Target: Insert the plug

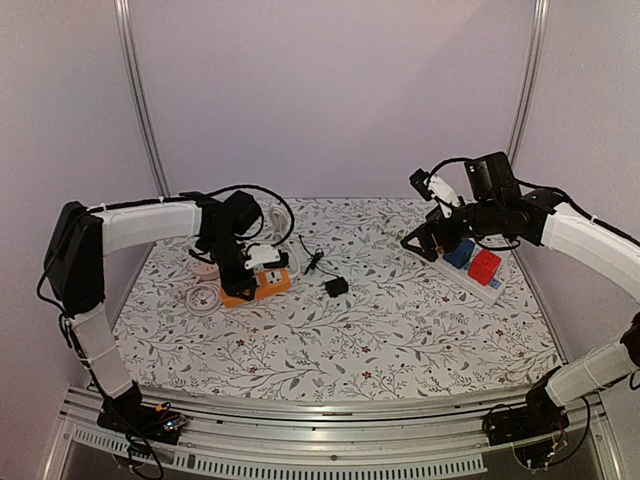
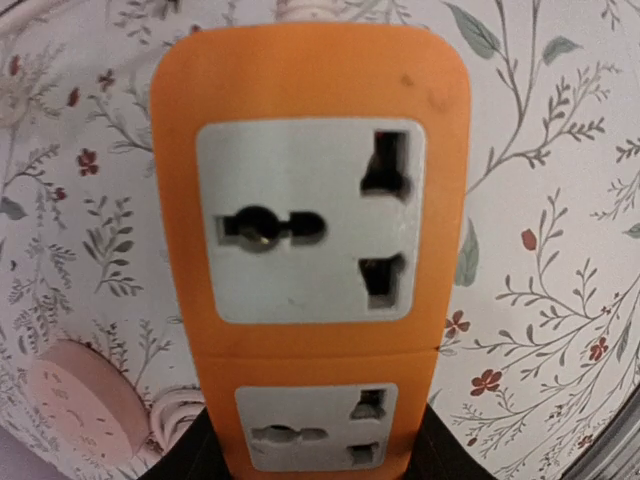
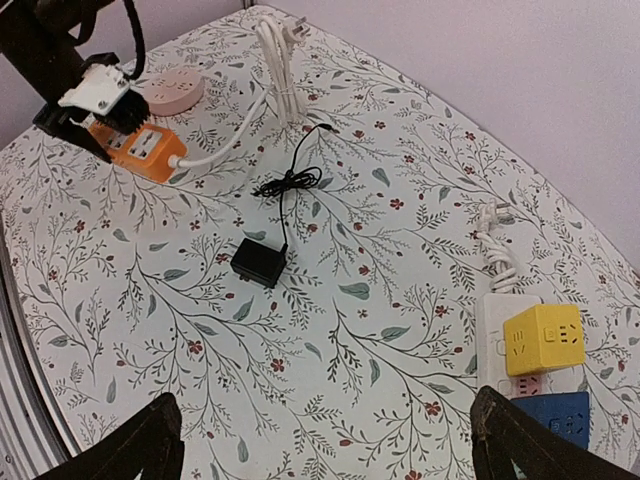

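Note:
The plug (image 1: 336,287) is a small black adapter lying flat on the floral table, its thin black cord (image 3: 290,183) bundled behind it; the right wrist view shows the plug (image 3: 258,263) at centre left. An orange power strip (image 1: 262,285) with grey sockets lies at the left. My left gripper (image 1: 245,275) is shut on it, and one black finger (image 2: 185,452) presses each side of the orange strip (image 2: 310,190). My right gripper (image 3: 335,445) hangs open above the table at the right, nothing between its fingers, well apart from the plug.
A white power strip (image 1: 478,282) lies at the right with a blue cube (image 1: 458,252) and a red cube (image 1: 485,265) on it. A pink round puck (image 3: 170,92) and a coiled white cable (image 3: 280,60) sit behind the orange strip.

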Controlling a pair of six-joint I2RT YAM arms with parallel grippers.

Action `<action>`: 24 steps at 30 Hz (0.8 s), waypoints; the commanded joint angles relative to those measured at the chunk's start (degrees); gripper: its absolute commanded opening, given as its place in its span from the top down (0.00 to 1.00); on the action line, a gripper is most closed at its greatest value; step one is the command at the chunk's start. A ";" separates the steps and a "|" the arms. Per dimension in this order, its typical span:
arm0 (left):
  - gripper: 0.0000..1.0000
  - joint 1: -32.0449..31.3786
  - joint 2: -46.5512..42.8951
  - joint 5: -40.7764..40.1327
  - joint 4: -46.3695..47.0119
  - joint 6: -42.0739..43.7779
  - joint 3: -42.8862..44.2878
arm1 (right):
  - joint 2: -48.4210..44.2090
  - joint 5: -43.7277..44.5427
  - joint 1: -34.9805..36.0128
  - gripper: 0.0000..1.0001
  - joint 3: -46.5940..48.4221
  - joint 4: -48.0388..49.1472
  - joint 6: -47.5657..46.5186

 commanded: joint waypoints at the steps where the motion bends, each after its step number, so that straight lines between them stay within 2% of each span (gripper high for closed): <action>1: 1.00 -7.60 -3.87 5.68 4.70 4.50 -11.45 | 2.92 1.89 2.20 0.01 0.69 -0.51 2.37; 4: 1.00 -9.24 -1.78 8.12 4.79 5.00 -14.90 | 4.84 1.85 3.53 0.01 0.85 -0.06 3.31; 10: 1.00 -11.87 2.39 11.12 4.06 5.87 -16.26 | 6.85 2.43 5.18 0.01 0.88 -0.28 4.78; 11: 0.97 -12.22 2.50 11.92 4.05 6.18 -16.35 | 6.85 2.57 5.18 0.01 0.93 -0.30 4.82; 12: 0.87 -12.46 2.55 12.21 4.10 6.48 -16.39 | 6.79 2.68 5.33 0.01 0.89 -0.31 4.90; 13: 0.66 -12.62 2.45 12.38 4.05 6.81 -16.47 | 6.61 2.80 5.32 0.01 0.85 -0.36 4.91; 14: 0.52 -12.67 2.35 12.44 3.74 7.28 -16.51 | 6.45 2.95 5.28 0.01 0.80 -0.35 4.98; 16: 0.29 -12.68 1.10 12.39 2.81 8.78 -16.36 | 6.09 3.22 5.27 0.01 0.75 -0.36 5.04; 18: 0.16 -12.68 -0.86 11.54 1.85 10.26 -15.48 | 5.70 3.49 5.29 0.01 0.82 -0.44 5.22; 20: 0.07 -12.68 -2.54 11.19 0.35 10.94 -12.58 | 5.08 3.56 5.27 0.01 0.44 -0.45 5.51; 24: 0.01 -12.76 -1.10 14.37 -3.31 9.64 -1.43 | 3.78 6.99 5.28 0.01 -0.59 0.34 5.96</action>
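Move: The orange power strip is already in the left gripper, held clear of the table; its landing spot is the bare table about 12 cm back, 5 cm to the right and 9 cm below. The black adapter lies about 6 cm ahead and 22 cm to the right of the left hand, and the pink cord coil 2 cm ahead and 14 cm to its left, both also on the table. From the right hand, the adapter is roughly 8 cm ahead, 20 cm left and 24 cm down. Bring the left gripper with the orange strip quickly back about 12 cm and down 8 cm, easing a little right and turning some 20 degrees clockwise to set the strip down near the front edge; then open wide, let go and start to rise. Meanwhile sink the open right hand slightly and shift it left, towards the black adapter. ##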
